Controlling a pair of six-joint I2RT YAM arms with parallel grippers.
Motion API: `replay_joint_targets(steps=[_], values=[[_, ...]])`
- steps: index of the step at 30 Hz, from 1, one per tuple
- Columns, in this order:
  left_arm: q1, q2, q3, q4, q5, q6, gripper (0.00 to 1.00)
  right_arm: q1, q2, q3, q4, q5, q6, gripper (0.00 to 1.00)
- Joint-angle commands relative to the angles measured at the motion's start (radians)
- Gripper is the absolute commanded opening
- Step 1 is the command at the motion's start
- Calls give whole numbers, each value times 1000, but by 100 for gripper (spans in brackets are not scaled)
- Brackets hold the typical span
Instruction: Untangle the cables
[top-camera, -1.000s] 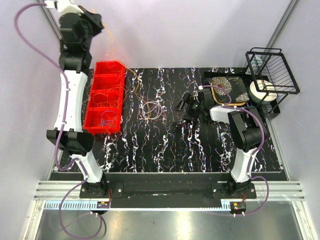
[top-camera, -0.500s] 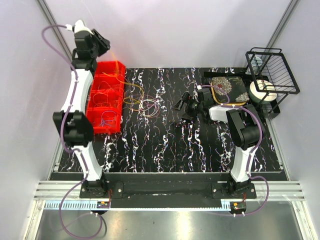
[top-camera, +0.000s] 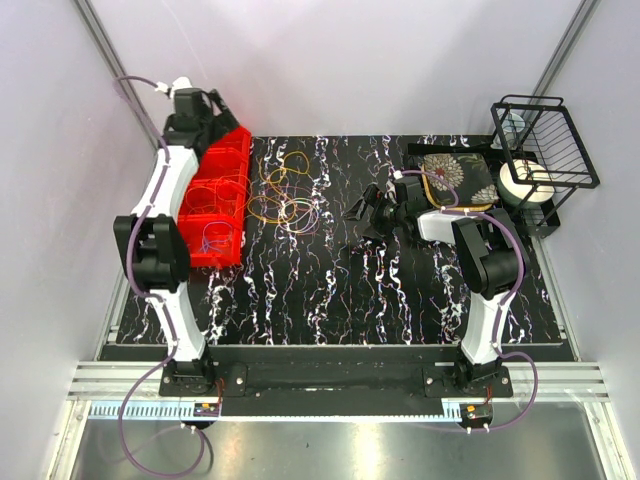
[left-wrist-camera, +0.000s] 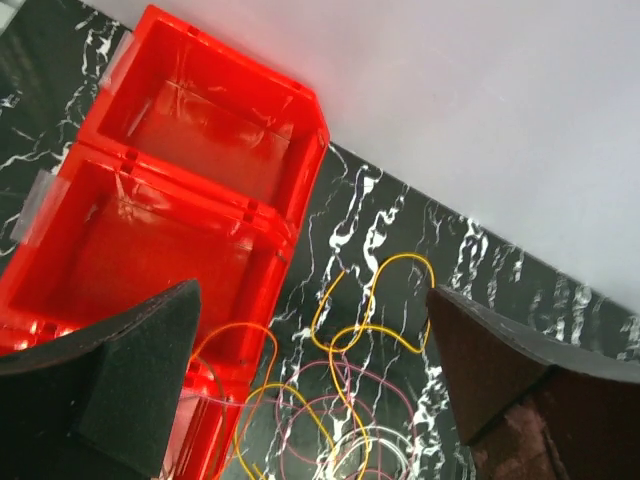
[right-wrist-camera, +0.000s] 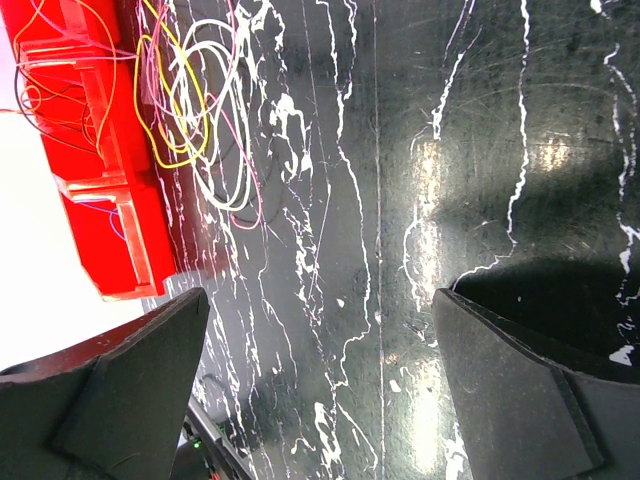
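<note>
The cables (top-camera: 284, 192) lie loose on the black marbled mat, a tangle of yellow, orange, pink and white loops just right of the red bin (top-camera: 232, 160). A few thin wires also sit inside the bin's compartments. My left gripper (top-camera: 218, 122) hangs open above the bin's far end, nothing between its fingers. In the left wrist view the yellow and pink cables (left-wrist-camera: 380, 330) show on the mat below the open left gripper (left-wrist-camera: 310, 385). My right gripper (top-camera: 362, 218) rests low and open right of the tangle. Its wrist view shows the cables (right-wrist-camera: 205, 110) far off, with the right gripper (right-wrist-camera: 320, 385) empty.
A black wire basket (top-camera: 545, 130) stands at the back right, with a white roll (top-camera: 525, 185) and a flowered dark box (top-camera: 455, 178) beside it. The red bin (left-wrist-camera: 180, 180) has several compartments. White walls close in the left, back and right sides.
My left gripper has opened and let go of the cables it held up. The arm came down and right toward the bin, and the loops now lie spread on the mat.
</note>
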Motion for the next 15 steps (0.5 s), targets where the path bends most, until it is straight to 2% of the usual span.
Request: replay_joint_targets(steps=[1, 7, 10, 15], values=[[-161, -123, -73, -12, -150, 115, 98, -1, 29, 17, -11, -17, 3, 100], [-310, -49, -119, -78, -180, 161, 99, -3, 27, 16, -14, -15, 1, 100], [-352, 34, -99, -106, -205, 168, 99, -1, 26, 16, -15, -15, 0, 100], [-360, 150, -39, -146, -265, 124, 99, -1, 27, 17, -17, -19, -2, 100]])
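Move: The yellow cable I'm heading back to lies about 15 cm to the right of my left hand, 9 cm back and roughly 24 cm below it. The white cable coil overlaps the yellow cable's near end, some 18 cm right of the hand and 16 cm back. The red bin's middle is about 5 cm to the left and 12 cm back. From my idle right hand the yellow cable is some 17 cm left and 6 cm ahead, 5 cm lower. I swing my left hand, empty and wide open, about 17 cm to the right, away from the red bin and out over the loose cables, easing back some 6 cm as I go. Then the sideways swing dies out and I sink towards them, ending about 10 cm lower, fingers tipping down some 15 degrees, turning clockwise nearly 20 and rolling left side up. ##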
